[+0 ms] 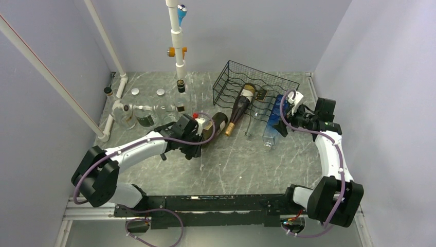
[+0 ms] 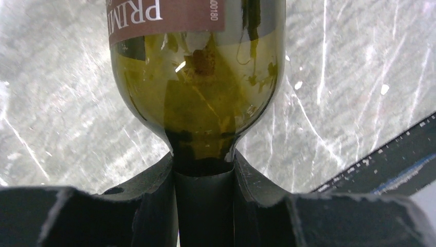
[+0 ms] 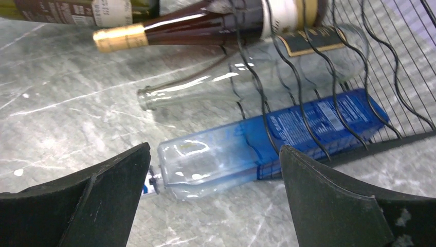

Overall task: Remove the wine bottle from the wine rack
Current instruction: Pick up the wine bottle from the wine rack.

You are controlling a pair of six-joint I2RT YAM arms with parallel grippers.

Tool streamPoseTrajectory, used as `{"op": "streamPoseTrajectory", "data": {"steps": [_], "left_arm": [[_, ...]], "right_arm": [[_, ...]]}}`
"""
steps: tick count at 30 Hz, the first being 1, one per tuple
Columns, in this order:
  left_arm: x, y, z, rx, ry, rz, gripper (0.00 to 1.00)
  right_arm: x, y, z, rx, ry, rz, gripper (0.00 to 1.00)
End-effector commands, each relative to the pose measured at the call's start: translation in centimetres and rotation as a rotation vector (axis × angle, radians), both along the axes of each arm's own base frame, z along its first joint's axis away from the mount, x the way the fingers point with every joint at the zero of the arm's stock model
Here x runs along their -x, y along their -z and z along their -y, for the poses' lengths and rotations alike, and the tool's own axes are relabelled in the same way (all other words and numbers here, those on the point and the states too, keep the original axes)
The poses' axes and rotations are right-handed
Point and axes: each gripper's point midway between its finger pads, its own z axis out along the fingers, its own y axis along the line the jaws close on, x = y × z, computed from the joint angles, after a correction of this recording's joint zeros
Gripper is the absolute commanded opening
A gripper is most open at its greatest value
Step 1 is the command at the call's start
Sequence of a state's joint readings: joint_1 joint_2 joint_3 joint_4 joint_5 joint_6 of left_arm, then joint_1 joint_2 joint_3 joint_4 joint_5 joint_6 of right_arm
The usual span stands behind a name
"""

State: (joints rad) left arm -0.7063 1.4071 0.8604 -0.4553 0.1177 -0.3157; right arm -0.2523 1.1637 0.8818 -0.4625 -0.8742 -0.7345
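The wine bottle (image 2: 198, 98) is olive-green glass with a maroon label. My left gripper (image 2: 203, 157) is shut on its neck. In the top view it (image 1: 217, 123) lies just left of the black wire wine rack (image 1: 234, 72), outside the wires, with the left gripper (image 1: 197, 131) at its near end. The rack holds a brown bottle with a gold cap (image 3: 169, 32), a clear bottle (image 3: 216, 82) and a blue bottle (image 3: 288, 128). My right gripper (image 3: 214, 150) hangs open over the blue bottle's clear neck end, touching nothing. From above, the right gripper (image 1: 289, 117) is at the rack's right front corner.
A white pipe frame (image 1: 176, 38) stands at the back left, with several glass bottles and jars (image 1: 145, 115) around its foot. Grey walls close in the left, back and right sides. The black base rail (image 1: 205, 203) runs along the near edge.
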Motion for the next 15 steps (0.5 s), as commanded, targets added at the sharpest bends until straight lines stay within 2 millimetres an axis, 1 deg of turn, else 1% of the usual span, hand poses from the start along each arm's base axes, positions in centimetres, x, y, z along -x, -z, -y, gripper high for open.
{"op": "streamPoseTrajectory", "data": {"steps": [1,3,6,9,12,15], "left_arm": [[1.2,-3.1,1.2,0.107,0.036,-0.008,0.0],[2.1,-3.5,1.0,0.114,0.049,-0.034,0.0],[3.2,-4.3,0.6,0.112,0.065,-0.069,0.0],[4.0,-5.1,0.2,0.105,0.075,-0.087,0.0],[4.9,-5.6,-0.1,0.104,0.086,-0.115,0.0],[6.0,-5.6,-0.3,0.105,0.102,-0.163,0.0]], "right_arm": [[1.6,-1.7,-3.2,-0.03,-0.186,0.089,0.99],[2.2,-1.7,-4.5,-0.034,-0.253,0.105,1.0],[3.7,-1.4,-7.3,-0.019,-0.399,0.14,1.0],[5.6,-1.1,-10.5,0.022,-0.592,0.235,1.0],[8.1,-1.0,-13.6,0.012,-0.81,0.321,1.0],[9.9,-0.7,-15.9,0.0,-0.959,0.365,1.0]]}}
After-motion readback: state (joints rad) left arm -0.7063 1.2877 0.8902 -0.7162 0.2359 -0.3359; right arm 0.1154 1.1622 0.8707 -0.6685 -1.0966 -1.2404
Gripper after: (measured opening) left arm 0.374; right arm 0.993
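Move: The left hand already grips the green wine bottle by its neck, clear of the rack; its body's middle is about 7 cm ahead, 7 cm right and some 5 cm above. A dark-handled tool lies 14 cm left, level with that hand, 6 cm down. From the open right hand the bottle's body is about 26 cm left, 4 cm back, 7 cm down; the gold-capped bottle 15 cm left, 6 ahead, and the blue bottle 2 cm left, level fore and aft, both about 12 cm below. The right hand, fingers wide open, sweeps left about 13 cm with gathering speed and draws back some 7 cm at nearly the same height, swinging counter-clockwise by about 40 degrees so that its fingertips turn from the rack towards the green bottle's body. Meanwhile the left hand keeps its pinch on the neck and carries the bottle back towards its base, about 5 cm, rising 2 to 3 cm and drifting slightly left while its forward side tips down by some 10 degrees. ##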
